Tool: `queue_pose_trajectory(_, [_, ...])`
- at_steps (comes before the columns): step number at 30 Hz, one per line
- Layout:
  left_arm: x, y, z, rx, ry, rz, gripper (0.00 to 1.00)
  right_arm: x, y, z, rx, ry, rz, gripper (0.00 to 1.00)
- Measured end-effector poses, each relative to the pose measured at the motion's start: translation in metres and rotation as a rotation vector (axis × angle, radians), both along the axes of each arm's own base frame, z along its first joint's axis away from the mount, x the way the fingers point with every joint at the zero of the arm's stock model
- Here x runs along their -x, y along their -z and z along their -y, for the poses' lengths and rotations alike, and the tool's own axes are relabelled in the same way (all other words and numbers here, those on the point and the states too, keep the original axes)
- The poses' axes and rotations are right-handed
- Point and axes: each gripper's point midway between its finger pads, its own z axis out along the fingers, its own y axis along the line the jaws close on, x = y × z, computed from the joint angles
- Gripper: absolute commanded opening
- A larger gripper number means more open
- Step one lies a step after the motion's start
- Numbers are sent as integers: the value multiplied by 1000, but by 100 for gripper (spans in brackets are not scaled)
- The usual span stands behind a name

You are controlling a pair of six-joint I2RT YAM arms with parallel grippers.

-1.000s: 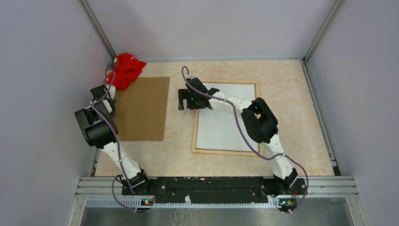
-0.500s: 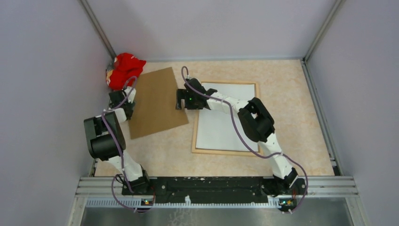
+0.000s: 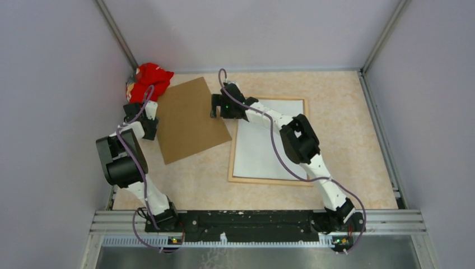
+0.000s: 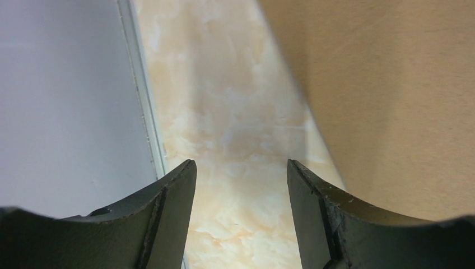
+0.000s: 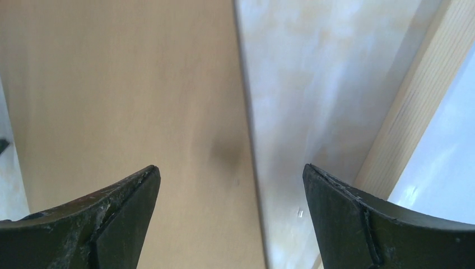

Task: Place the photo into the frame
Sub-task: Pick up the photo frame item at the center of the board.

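Note:
The frame (image 3: 232, 168) of light wood lies flat right of centre, and the photo (image 3: 263, 148) rests inside it with its whitish back up. A strip of the frame (image 5: 417, 95) and a corner of the photo (image 5: 453, 174) show in the right wrist view. My right gripper (image 3: 215, 107) (image 5: 231, 171) is open and empty, hanging over the gap between the frame's far left corner and the brown backing board (image 3: 190, 120) (image 5: 123, 95). My left gripper (image 3: 144, 116) (image 4: 241, 168) is open and empty over bare table at the board's (image 4: 403, 84) left edge.
A red cloth (image 3: 147, 81) is bunched in the far left corner against the wall. The left wall and its metal rail (image 4: 143, 95) run close beside my left gripper. The backing board lies skewed, its near right corner close to the frame.
The backing board has turned and slid right toward the frame. My left gripper moved with its left edge. My right gripper shifted slightly toward the far side and opened a little wider.

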Motion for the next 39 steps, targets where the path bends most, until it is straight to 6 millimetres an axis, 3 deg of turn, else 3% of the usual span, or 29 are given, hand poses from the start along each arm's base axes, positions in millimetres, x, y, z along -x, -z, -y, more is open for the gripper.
queue_pose_trajectory(4, [-1,0,-15,-6,-40,-25,68,-35,-1,-4,-15,27,43,99])
queue_pose_trajectory(7, [-12,0,-25,-11,-63,-26,68,-51,-1,-6,-37,36,65,99])
queue_pose_trajectory(15, [-55,0,-44,-37,-84,13,66,-46,0,-24,-93,-14,77,97])
queue_pose_trajectory(18, [-57,1,-41,-52,-69,12,65,-29,-1,-28,-125,-41,64,96])
queue_pose_trajectory(26, [-59,1,-35,-143,-20,-14,65,59,0,-24,-202,-115,-56,94])
queue_pose_trajectory(32, [-57,1,-27,-152,23,-12,65,110,-1,-31,-239,-204,-133,94])
queue_pose_trajectory(35, [-55,1,-20,-146,57,-13,65,122,-2,-31,-240,-228,-161,94])
queue_pose_trajectory(39, [-52,2,-16,-142,86,-11,65,117,-5,-24,-190,-211,-178,94])
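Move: The brown backing board lies flat between the hands, a couple of centimetres below them. Its middle is about 20 cm right of the left hand and 5 cm ahead, and some 16 cm left of the right hand and 2 cm back. The red cloth is roughly 23 cm ahead and 4 cm right of the left hand. The wooden frame's middle is about 24 cm right and 13 cm back from the right hand. Forward about 5 cm, then back some 17 cm and slightly left, the right hand travels level along the board's right edge to near its close corner, turning a little counter-clockwise and ending with its right fingertip against the edge. The left hand runs forward and left beside the opposite edge, then eases right until its right finger meets it. Both grippers stay open. ##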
